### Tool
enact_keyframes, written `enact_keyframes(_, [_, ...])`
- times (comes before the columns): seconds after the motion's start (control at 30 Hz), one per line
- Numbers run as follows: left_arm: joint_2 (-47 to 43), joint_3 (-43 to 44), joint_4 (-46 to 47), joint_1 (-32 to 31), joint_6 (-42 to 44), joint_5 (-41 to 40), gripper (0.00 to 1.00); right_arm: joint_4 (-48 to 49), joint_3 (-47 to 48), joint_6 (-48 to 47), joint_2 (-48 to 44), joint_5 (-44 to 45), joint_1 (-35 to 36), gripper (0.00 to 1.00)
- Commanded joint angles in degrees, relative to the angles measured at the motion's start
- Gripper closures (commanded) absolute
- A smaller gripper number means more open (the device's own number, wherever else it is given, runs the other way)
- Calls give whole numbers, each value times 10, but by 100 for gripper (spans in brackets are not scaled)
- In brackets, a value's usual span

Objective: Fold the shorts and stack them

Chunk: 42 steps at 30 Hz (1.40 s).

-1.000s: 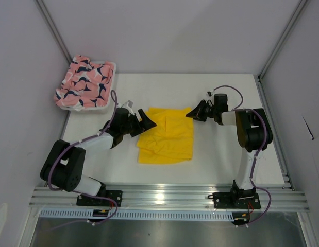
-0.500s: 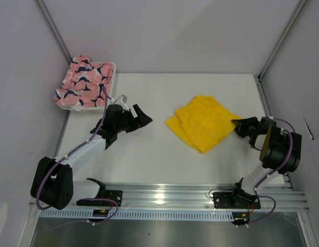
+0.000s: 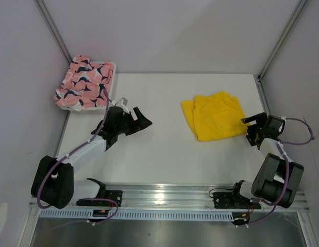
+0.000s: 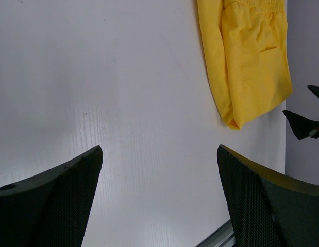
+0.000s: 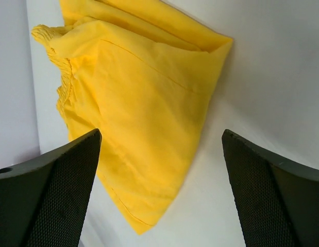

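The yellow shorts (image 3: 213, 116) lie folded and flat on the right half of the table, also seen in the left wrist view (image 4: 249, 62) and the right wrist view (image 5: 138, 113). My right gripper (image 3: 247, 128) (image 5: 161, 133) stands open just right of their near corner, holding nothing. The pink printed shorts (image 3: 84, 82) lie bunched in the white basket (image 3: 112, 66) at the back left. My left gripper (image 3: 145, 117) (image 4: 159, 149) is open over bare table left of centre, well apart from both pairs.
The enclosure's walls close in the table on the left, right and back. An aluminium rail (image 3: 164, 194) with both arm bases runs along the near edge. Bare white tabletop (image 3: 159, 149) lies between my left gripper and the yellow shorts.
My right gripper pulled the yellow shorts from the middle to the right side, then opened and let go. The left arm barely moved and stayed open.
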Motion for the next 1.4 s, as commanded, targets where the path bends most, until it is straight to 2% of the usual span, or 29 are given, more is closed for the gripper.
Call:
enact_keyframes(0.0, [-22, -9, 4, 2, 4, 12, 7, -128, 20, -34, -53, 50, 3, 0])
enact_keyframes(0.13, [-31, -14, 3, -1, 3, 15, 6, -153, -2, -27, -83, 7, 9, 1])
enact_keyframes(0.2, [-34, -16, 3, -3, 3, 16, 6, -130, -20, -19, -100, -29, 26, 1])
enact_keyframes(0.4, [-42, -29, 3, -6, 5, 16, 7, -24, -87, 49, -109, -65, 101, 1])
enact_keyframes(0.7, [-60, -30, -7, -5, 14, 5, 7, 114, -104, 128, -23, -16, 172, 1])
enact_keyframes(0.97, [-58, -26, -9, -6, 17, 3, 6, 225, -139, 200, 39, 33, 206, 10])
enact_keyframes(1.13, [-52, -24, -10, -6, 18, 2, 6, 266, -150, 225, 42, 73, 208, 33])
enact_keyframes(1.17, [-52, -24, -9, -6, 19, 1, 6, 270, -150, 227, 40, 85, 208, 44])
enact_keyframes(1.27, [-49, -24, -6, -6, 20, -2, 6, 283, -140, 229, 43, 98, 209, 61])
enact_keyframes(1.37, [-41, -23, -3, -6, 19, -2, 6, 292, -126, 230, 68, 96, 206, 83])
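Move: The right hand, open and empty, is over the right-hand end of the yellow shorts. The near edge to be gripped lies about 11 cm to its left, level fore and aft, and 4 cm below; the shorts' middle is some 14 cm left and 9 cm ahead. Their near-left corner is about 20 cm left and 3 cm back, at table height. From the left hand, the gripping spot is roughly 36 cm to the right, 3 cm back and 10 cm lower. The right hand first draws back about 5 cm with fingers wide, swinging into a leftward sweep of some 13 cm along the shorts' near edge while sinking about 4 cm to the table. It then comes forward again onto that edge, the wrist rolling about 15 degrees with its left side rising, and the fingers close nearly shut, pinching the yellow cloth between their tips with a slight slip back to the right as they do. ##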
